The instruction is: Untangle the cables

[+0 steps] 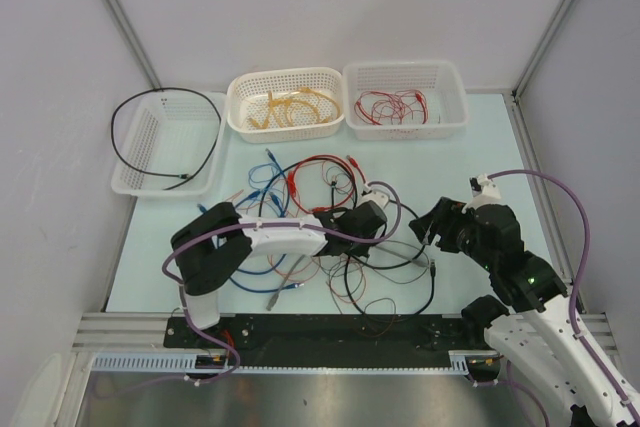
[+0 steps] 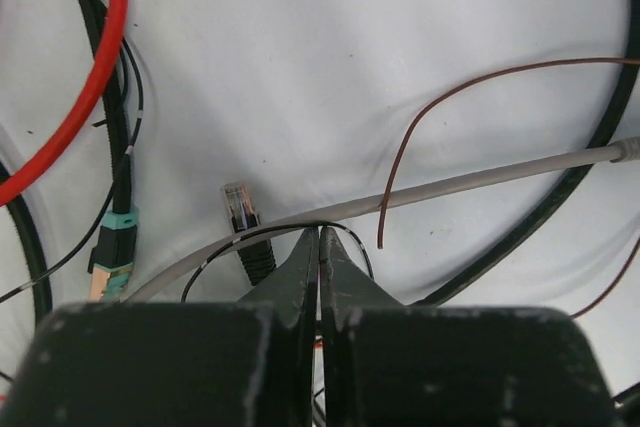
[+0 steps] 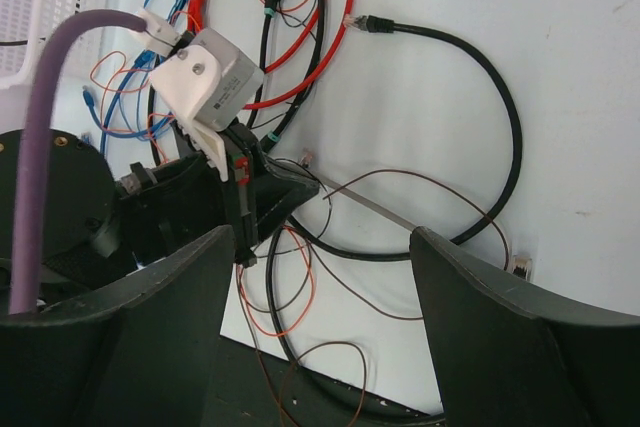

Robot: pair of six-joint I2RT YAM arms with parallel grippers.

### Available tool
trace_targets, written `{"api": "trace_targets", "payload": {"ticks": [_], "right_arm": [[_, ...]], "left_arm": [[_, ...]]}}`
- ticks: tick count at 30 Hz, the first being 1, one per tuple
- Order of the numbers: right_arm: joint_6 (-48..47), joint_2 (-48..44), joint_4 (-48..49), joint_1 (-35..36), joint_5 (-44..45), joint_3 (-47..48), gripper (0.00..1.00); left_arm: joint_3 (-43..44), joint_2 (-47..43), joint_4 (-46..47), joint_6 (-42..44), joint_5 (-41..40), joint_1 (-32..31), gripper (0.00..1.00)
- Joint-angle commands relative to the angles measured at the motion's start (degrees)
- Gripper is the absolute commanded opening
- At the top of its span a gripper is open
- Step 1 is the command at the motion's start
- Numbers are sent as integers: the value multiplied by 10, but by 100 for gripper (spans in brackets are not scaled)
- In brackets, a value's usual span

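The cables (image 1: 310, 232) lie tangled mid-table: red (image 2: 90, 97), thick black (image 2: 560, 187), grey (image 2: 480, 179), thin brown (image 2: 420, 117), plus blue ones (image 3: 150, 7) and an orange wire (image 3: 305, 297). My left gripper (image 2: 320, 231) is low over the tangle, jaws shut, with a thin black wire (image 2: 260, 232) arching across its tips. A black plug (image 2: 243, 217) lies just left of them. The left gripper also shows in the top view (image 1: 380, 222) and the right wrist view (image 3: 312, 187). My right gripper (image 3: 320, 277) is wide open and empty, above the thick black loop (image 3: 500, 97), right of the left gripper (image 1: 428, 229).
Three white baskets stand along the back: the left one (image 1: 140, 162) holds a black cable, the middle one (image 1: 240, 97) orange-yellow cables, the right one (image 1: 455, 97) red cables. The table's dark front edge (image 1: 330, 329) lies just below the tangle. White walls enclose the table.
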Motion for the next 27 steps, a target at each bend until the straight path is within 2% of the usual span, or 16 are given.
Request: {"api": "trace_targets", "payload": {"ticks": [1, 3, 4, 6, 7, 9, 14, 20, 27], "right_arm": [[-7, -6, -1, -1, 7, 21, 76], [-6, -5, -1, -1, 5, 20, 76], [-6, -5, -2, -1, 4, 21, 76], [-6, -5, -1, -1, 4, 20, 76], [-6, -6, -1, -1, 3, 20, 76], [-6, -9, -3, -1, 3, 20, 76], [-7, -17, -4, -1, 3, 20, 76], [-7, -11, -3, -1, 3, 20, 76], [-7, -10, -4, -1, 4, 21, 76]], "left_arm": [[16, -67, 5, 11, -25, 1, 3], [18, -84, 1, 8, -30, 1, 14], [18, -85, 0, 5, -32, 1, 34], [18, -86, -1, -7, -36, 2, 48], [18, -82, -3, -13, -36, 4, 58], [18, -72, -4, -37, -25, 10, 68], [11, -60, 8, -65, 8, 17, 69], [23, -42, -19, -52, -3, 22, 74], [-8, -35, -28, -57, -7, 27, 72]]}}
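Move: The black plug I take to be my goal lies about 2 cm ahead and 2 cm to the left of my left hand's shut fingertips, roughly 1 cm lower. The green-banded plug is some 5 cm ahead and 7 cm left; the red cable's near bend about 10 cm ahead and 4 cm left. The grey cable's boot sits around 13 cm right and 5 cm back. From my right hand the black plug is about 18 cm left, 3 cm ahead and 17 cm down. I raise my empty left hand about 5 cm off the cables and spread its shut fingers wide on the way up. Shifting roughly 1 cm forward and turning slightly counter-clockwise, I then sink some 3 cm and edge about 1 cm left, with the open fingers coming down astride the grey cable and the black plug but still short of them. ##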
